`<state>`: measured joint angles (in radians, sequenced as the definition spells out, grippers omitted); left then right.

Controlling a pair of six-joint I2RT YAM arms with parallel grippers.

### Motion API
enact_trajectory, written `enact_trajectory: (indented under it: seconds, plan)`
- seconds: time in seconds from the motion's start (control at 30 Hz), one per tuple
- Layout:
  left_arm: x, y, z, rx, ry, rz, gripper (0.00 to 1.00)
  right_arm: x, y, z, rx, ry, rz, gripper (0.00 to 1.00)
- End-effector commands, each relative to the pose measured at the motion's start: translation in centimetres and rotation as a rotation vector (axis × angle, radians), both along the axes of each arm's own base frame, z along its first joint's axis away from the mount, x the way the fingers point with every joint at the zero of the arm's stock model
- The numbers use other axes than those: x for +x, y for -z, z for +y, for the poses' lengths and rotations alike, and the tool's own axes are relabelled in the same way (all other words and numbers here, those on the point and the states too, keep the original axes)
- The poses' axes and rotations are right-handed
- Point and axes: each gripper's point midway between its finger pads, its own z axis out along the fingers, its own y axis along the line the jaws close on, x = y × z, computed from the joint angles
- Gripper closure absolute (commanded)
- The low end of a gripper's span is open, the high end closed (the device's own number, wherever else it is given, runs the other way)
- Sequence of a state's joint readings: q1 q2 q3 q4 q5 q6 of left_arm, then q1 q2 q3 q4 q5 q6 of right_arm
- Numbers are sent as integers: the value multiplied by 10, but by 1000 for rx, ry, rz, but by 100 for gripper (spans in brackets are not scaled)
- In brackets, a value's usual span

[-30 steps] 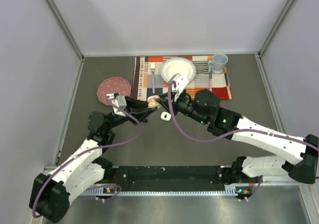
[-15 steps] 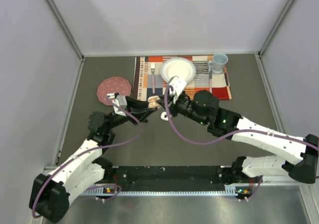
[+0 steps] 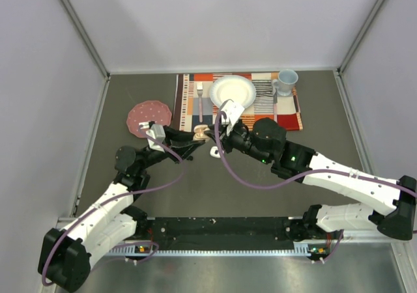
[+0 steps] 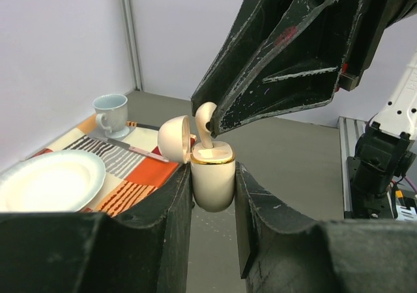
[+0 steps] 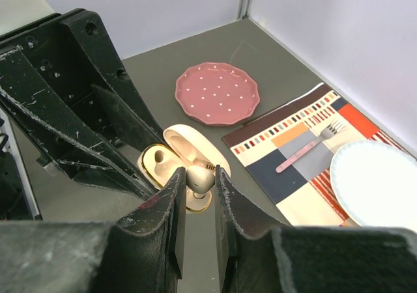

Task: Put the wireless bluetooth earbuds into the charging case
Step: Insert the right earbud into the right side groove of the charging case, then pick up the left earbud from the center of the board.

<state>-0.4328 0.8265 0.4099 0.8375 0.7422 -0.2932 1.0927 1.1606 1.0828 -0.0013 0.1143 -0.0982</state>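
My left gripper (image 4: 213, 198) is shut on the body of a pale pink charging case (image 4: 213, 179), held upright above the table with its lid (image 4: 174, 139) swung open. My right gripper (image 5: 199, 187) is shut on a pale pink earbud (image 5: 200, 178) right above the case's gold-rimmed opening. The bud's stem points down into the near slot, and the other slot (image 5: 155, 157) shows empty. In the top view both grippers meet at the case (image 3: 201, 134), in front of the placemat's left end. Other earbuds are out of view.
A small white item (image 3: 214, 152) lies on the table just below the grippers. A pink dotted plate (image 3: 148, 116) sits to the left. The striped placemat (image 3: 287, 114) carries a white plate (image 3: 232, 89), a fork, a knife and a blue cup (image 3: 285, 80).
My right gripper edged slightly left onto the case with the bud, then stayed put. The left gripper and case have not moved.
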Motion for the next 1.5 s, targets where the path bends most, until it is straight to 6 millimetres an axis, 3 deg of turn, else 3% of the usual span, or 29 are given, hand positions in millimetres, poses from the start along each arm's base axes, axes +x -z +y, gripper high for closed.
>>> enact_trajectory:
  seconds: [0.0,0.37,0.43,0.6,0.67,0.73,0.87,1.0,1.17,1.27,1.47]
  plan:
    - [-2,-37,9,-85,-55,-132,100,-3,-9,4,31,18,43,90]
    - [-9,-43,15,-131,-66,-191,100,-3,-9,10,78,33,121,85]
    - [-9,-42,14,-129,-61,-188,100,-2,-7,11,71,37,129,71]
    - [-9,-40,13,-126,-57,-176,100,1,-13,6,90,69,130,55]
    - [-8,-39,14,-124,-60,-170,100,0,-21,4,111,73,125,54]
    - [-8,-38,14,-125,-63,-168,100,-1,-28,0,138,76,126,42]
    - [-7,-36,15,-119,-71,-162,100,-4,-49,-9,211,86,116,29]
    - [-5,-35,15,-117,-77,-157,100,-4,-71,-21,288,108,93,22]
    - [-5,-35,15,-119,-78,-156,100,4,-81,-34,363,135,149,18]
    - [-6,-37,16,-123,-81,-160,100,21,-73,-45,398,190,218,18]
    - [-8,-40,17,-127,-85,-166,100,66,-25,-82,402,421,436,21]
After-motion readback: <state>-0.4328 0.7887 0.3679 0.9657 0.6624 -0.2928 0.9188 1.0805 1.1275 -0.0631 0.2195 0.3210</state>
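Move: At the right fingertips the right earbud is already held, partly lowered to its groove; the open charging case's middle lies about 2 cm left of and 2 cm below that hand, level fore and aft, with the raised lid 2 cm ahead, 1 cm left and 1 cm below. On the table a white box sits roughly 10 cm ahead, 3 cm right and 25 cm down. From the left hand, which grips the case, the earbud is about 1 cm ahead, 2 cm right and 3 cm above. Bringing case and earbud together, the left hand keeps its grip and lifts the case about 1 cm while the right hand stays nearly in place, tipping its fingers down slightly. The right fingers then open wide, let go of the earbud and pull away upwards about 5 cm, then swing right and forward, rolling and turning clockwise; the left hand eases up another centimetre. ##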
